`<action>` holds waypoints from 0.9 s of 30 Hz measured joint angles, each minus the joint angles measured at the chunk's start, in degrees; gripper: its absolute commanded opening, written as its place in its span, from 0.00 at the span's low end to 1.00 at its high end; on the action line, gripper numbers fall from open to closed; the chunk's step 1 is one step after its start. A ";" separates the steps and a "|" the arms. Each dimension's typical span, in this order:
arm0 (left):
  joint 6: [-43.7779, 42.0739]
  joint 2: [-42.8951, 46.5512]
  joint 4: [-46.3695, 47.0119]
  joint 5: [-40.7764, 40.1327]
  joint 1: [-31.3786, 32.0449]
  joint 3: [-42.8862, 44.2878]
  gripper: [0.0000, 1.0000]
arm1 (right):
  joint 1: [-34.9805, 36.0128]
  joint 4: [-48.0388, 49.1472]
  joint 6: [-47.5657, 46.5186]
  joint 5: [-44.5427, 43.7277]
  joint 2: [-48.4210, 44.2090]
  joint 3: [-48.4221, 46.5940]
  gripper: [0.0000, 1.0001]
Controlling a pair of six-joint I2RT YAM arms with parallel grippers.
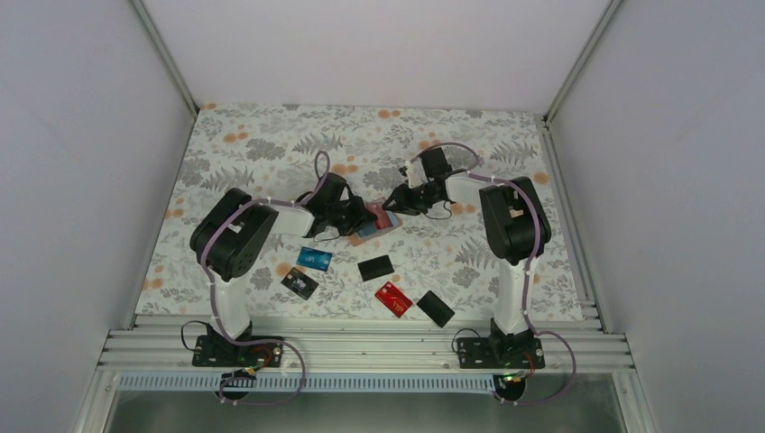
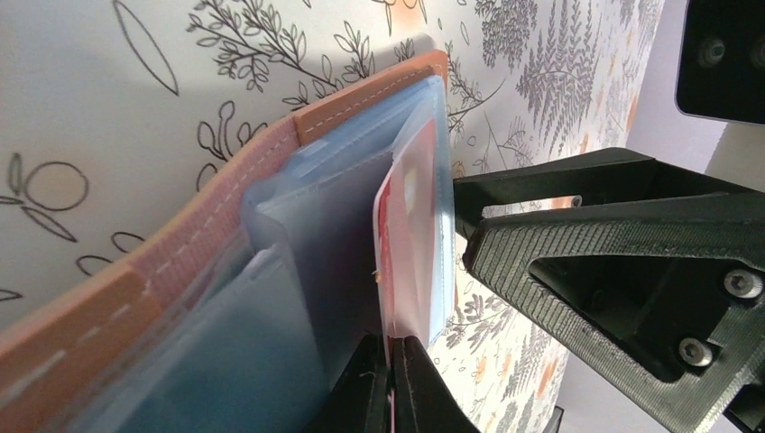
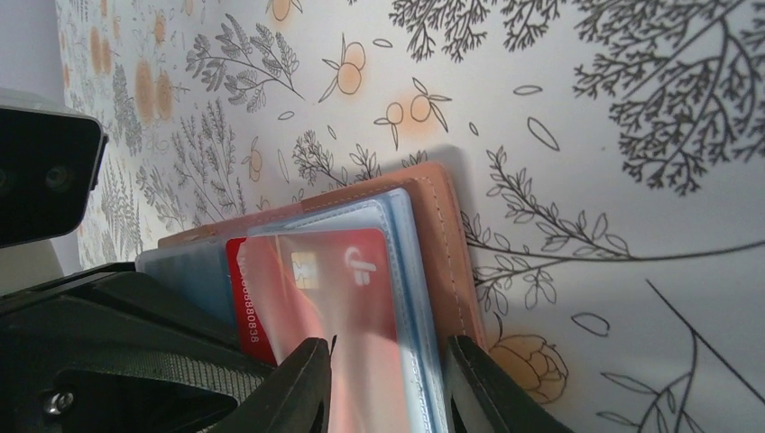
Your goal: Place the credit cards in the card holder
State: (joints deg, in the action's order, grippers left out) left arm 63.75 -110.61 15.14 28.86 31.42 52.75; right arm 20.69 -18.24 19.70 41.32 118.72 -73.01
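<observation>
The tan card holder (image 1: 379, 225) (image 2: 361, 99) (image 3: 447, 234) lies open mid-table with its clear sleeves fanned up. A red credit card (image 3: 316, 280) (image 2: 406, 244) sits most of the way inside one sleeve. My left gripper (image 2: 392, 356) (image 1: 354, 219) is shut on that card's near edge. Facing it from the other side, my right gripper (image 3: 388, 379) (image 1: 394, 203) has its jaws partly apart, and its fingers (image 2: 577, 244) rest against the same sleeve. Loose credit cards lie nearer the bases: blue (image 1: 315, 259), black with pale marks (image 1: 299, 283), black (image 1: 375, 267), red (image 1: 393, 299).
Another black rectangle (image 1: 435, 308) lies near the right arm's base, at the front of the floral tabletop (image 1: 253, 153). White walls enclose the table on three sides. The two wrists are close together over the holder.
</observation>
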 measured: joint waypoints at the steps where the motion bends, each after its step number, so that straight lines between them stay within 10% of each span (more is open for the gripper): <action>1: 0.11 -0.02 -0.11 -0.09 0.15 0.09 0.08 | 0.00 -0.02 0.04 -0.07 -0.17 0.22 0.34; 27: -7.45 3.78 -19.58 -9.99 3.43 6.29 0.64 | 1.22 -5.66 -0.07 -1.14 -2.54 1.53 0.39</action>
State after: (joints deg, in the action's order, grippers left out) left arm 56.29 -106.83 -4.45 18.87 34.85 59.05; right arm 21.91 -23.90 19.64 40.18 116.18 -71.48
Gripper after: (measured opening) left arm 0.606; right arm 0.358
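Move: Just right of the left fingers, which still pinch the red card in its raised sleeve, the card's middle lies about 2 cm ahead, 2 cm to the right and 1 cm lower. The holder's left pocket is some 4 cm left and 2 cm back; the black card on the table is roughly 12 cm back and 1 cm right, the loose blue card 10 cm back and 15 cm left. From the right hand the red card is about 3 cm left, level fore and aft, 1 cm lower. Letting go of the red card, the left hand opens its fingers well past half and tilts to point about 15 degrees more steeply down, easing back some 1 cm after a small dip. Meanwhile the right hand, its finger gap unchanged and its fingertips staying on the holder's right edge, drags that edge back about 2.5 cm towards the base. ##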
